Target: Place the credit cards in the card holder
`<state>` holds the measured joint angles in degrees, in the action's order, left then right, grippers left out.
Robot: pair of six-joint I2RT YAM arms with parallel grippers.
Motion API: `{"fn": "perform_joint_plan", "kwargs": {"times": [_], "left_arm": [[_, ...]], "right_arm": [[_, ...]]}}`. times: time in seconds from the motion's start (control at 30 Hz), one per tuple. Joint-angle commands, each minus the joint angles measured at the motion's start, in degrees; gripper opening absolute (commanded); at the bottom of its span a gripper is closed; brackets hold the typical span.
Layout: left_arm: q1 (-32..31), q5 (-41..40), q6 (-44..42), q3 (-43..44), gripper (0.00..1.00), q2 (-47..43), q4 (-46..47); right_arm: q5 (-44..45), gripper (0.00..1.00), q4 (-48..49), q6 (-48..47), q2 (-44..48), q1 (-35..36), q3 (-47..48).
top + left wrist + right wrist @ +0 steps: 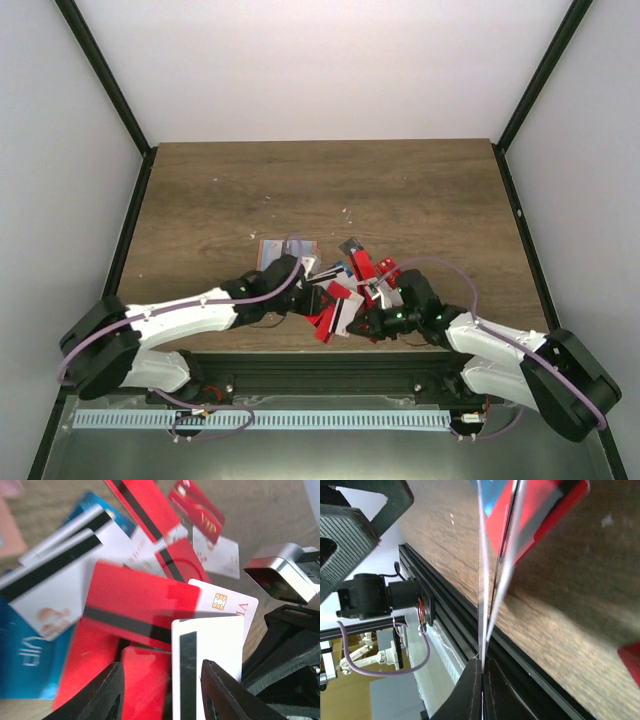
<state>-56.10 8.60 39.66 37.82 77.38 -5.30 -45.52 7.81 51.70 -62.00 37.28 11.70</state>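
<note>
The credit cards (345,285) lie in a loose heap near the table's front edge, mostly red, some white and blue. In the left wrist view they fill the frame: a red striped card (135,610), a white card with a black stripe (207,655), a blue one (25,665). My left gripper (162,690) hangs open just over the heap (316,298), gripping nothing. My right gripper (482,667) is shut on thin cards seen edge-on, raised off the wood beside the heap (368,318). The card holder (286,250), salmon-coloured, lies flat behind the heap and shows blurred at the corner (7,535).
The black rail (330,362) runs along the table's near edge, in front of the held cards (445,605). The left arm's black body (350,530) is close on one side. A silver part of the right wrist (280,572) sits by the heap.
</note>
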Motion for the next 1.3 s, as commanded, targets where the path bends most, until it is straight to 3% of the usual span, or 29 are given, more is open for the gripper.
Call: {"fn": "perform_joint_plan", "kwargs": {"times": [0.0, 0.3, 0.47, 0.9, 1.1, 1.27], "left_arm": [[3.36, -2.09, -4.34, 0.60, 0.45, -6.28, -5.55], [12.01, 10.16, -6.88, -3.27, 0.46, -14.88, -1.00], [13.71, 17.08, -8.06, -4.48, 0.47, -16.77, 3.52], [14.76, 33.14, -5.94, -7.13, 0.46, -8.14, 23.58], [14.71, 34.98, -5.17, -6.46, 0.45, -6.90, 26.32], [14.74, 32.61, -7.24, -5.79, 0.44, -8.07, 21.39]], "right_arm": [[0.58, 0.01, -9.09, -6.65, 1.24, -2.81, 5.49], [-4.57, 0.01, -12.96, -16.25, -2.37, -8.71, 15.53], [-7.91, 0.01, -12.44, -18.39, -2.38, -10.88, 18.34], [-13.87, 0.01, -1.95, -15.87, 3.01, -11.53, 14.34], [-13.52, 0.01, -1.04, -14.66, 4.46, -11.60, 13.11], [-12.14, 0.01, -3.02, -15.57, 4.39, -11.53, 13.59]]}}
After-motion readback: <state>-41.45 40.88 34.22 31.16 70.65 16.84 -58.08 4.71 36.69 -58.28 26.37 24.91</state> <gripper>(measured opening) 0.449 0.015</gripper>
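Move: The white cards are already pinched in the right fingers, their middle about 3 cm ahead and 2 cm left of the right hand point and level with it. From the open left hand they are some 5 cm to the right, 2 cm back and 3 cm lower. Loose red striped cards lie on the table roughly 8 cm under the left hand, 2 cm back. The card holder lies about 10 cm ahead, 9 cm left and 8 cm below it. Keep the right fingers shut on the cards and raise them about 11 cm, carrying them 5 cm forward and tipping their far end up some 20 degrees. Bring the open left gripper up about 8 cm alongside, first swinging forward and left, then back and right, fingers tilting up towards level and turning clockwise, until they face the cards' lower end. Don't close them. ##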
